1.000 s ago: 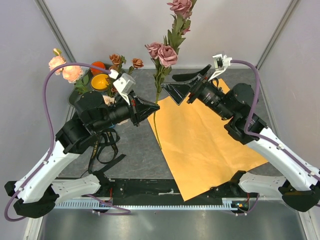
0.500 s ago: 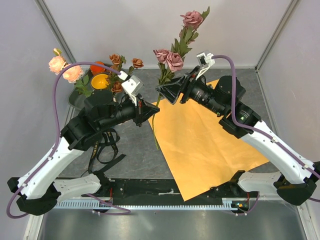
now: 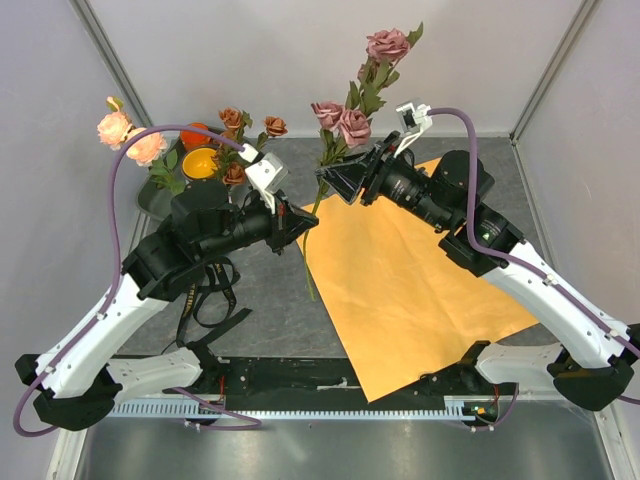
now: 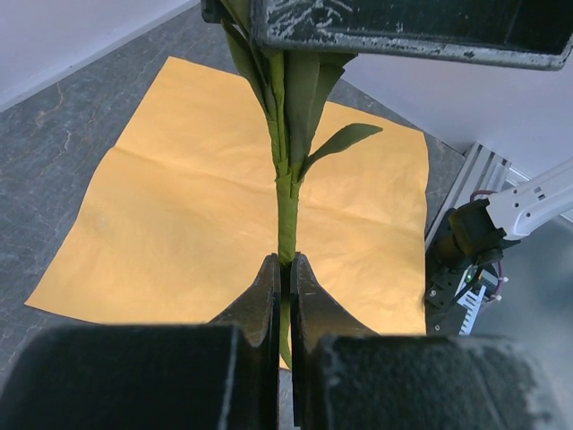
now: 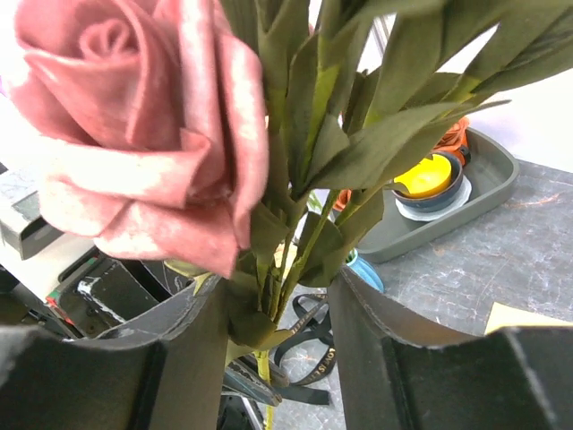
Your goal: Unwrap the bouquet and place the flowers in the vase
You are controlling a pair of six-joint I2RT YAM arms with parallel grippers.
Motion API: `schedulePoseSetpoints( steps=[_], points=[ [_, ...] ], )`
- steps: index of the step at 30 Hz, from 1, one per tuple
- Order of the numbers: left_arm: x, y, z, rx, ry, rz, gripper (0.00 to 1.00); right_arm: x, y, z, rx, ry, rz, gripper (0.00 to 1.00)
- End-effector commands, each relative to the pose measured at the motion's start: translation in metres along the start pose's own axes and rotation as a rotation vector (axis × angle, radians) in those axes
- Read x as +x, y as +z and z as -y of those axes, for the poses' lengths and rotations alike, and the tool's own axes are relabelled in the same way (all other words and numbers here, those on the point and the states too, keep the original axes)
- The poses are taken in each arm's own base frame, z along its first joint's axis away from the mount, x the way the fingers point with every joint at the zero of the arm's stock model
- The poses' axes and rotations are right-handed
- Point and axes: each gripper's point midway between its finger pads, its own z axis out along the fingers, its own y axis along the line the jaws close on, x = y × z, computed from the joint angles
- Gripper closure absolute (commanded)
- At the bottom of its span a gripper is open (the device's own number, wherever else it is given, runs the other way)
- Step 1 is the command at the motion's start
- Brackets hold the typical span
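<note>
My left gripper (image 3: 306, 222) (image 4: 286, 265) is shut on the green stem (image 4: 286, 210) of a mauve rose cluster (image 3: 353, 127), holding it upright above the flat orange paper (image 3: 420, 290). Higher on that stem, my right gripper (image 3: 335, 182) (image 5: 279, 287) stands open with its jaws on either side of the leaves (image 5: 304, 170), just below a mauve bloom (image 5: 134, 116). A sliver of the teal vase (image 5: 363, 270) shows past the leaves. Peach roses (image 3: 130, 140) and rust roses (image 3: 235, 120) stand at the back left.
The black ribbon (image 3: 205, 300) lies loose on the table under my left arm. A grey tray (image 5: 488, 170) at the back left holds an orange cup (image 3: 200, 160) and a yellow-filled bowl (image 5: 428, 175). White walls close in the table.
My right gripper has stayed close to the leafy part of the stem, and its jaws have narrowed around the leaves. The left gripper has kept its hold and tilted the stem slightly.
</note>
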Motion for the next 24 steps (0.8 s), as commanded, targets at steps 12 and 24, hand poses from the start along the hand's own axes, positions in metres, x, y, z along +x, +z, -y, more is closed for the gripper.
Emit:
schedulePoseSetpoints(
  steps=[12,24],
  points=[
    [-0.015,-0.021,0.017,0.077,0.024,0.038,0.63,-0.036,-0.010,-0.019,-0.050,0.007,0.132,1.00],
    [0.016,-0.105,0.019,0.019,-0.057,0.128,0.35,-0.042,-0.028,-0.009,-0.087,-0.128,0.340,1.00]
  ],
)
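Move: The upper stem of the pink roses already runs between the right hand's half-open fingers, practically at its hand point; the two lower blooms are about 11 cm above and 2 cm to the right of that point, level in reach. Gripping the stem lower down, the left hand has the upper stem about 3 cm ahead, 3 cm to its right and 8 cm up. From the left hand the vase stands roughly 11 cm farther out, 24 cm left and 32 cm below. The rose stem changes hands: the right fingers shut on its upper part just under the leaves while the left still pinches it below. Then the left fingers open and let go, and that hand pulls back and left, away from the stem, some 9 cm and slightly up. The right, keeping its pinch, eases about 3 cm to the right and slightly up and back, tipping a little. ##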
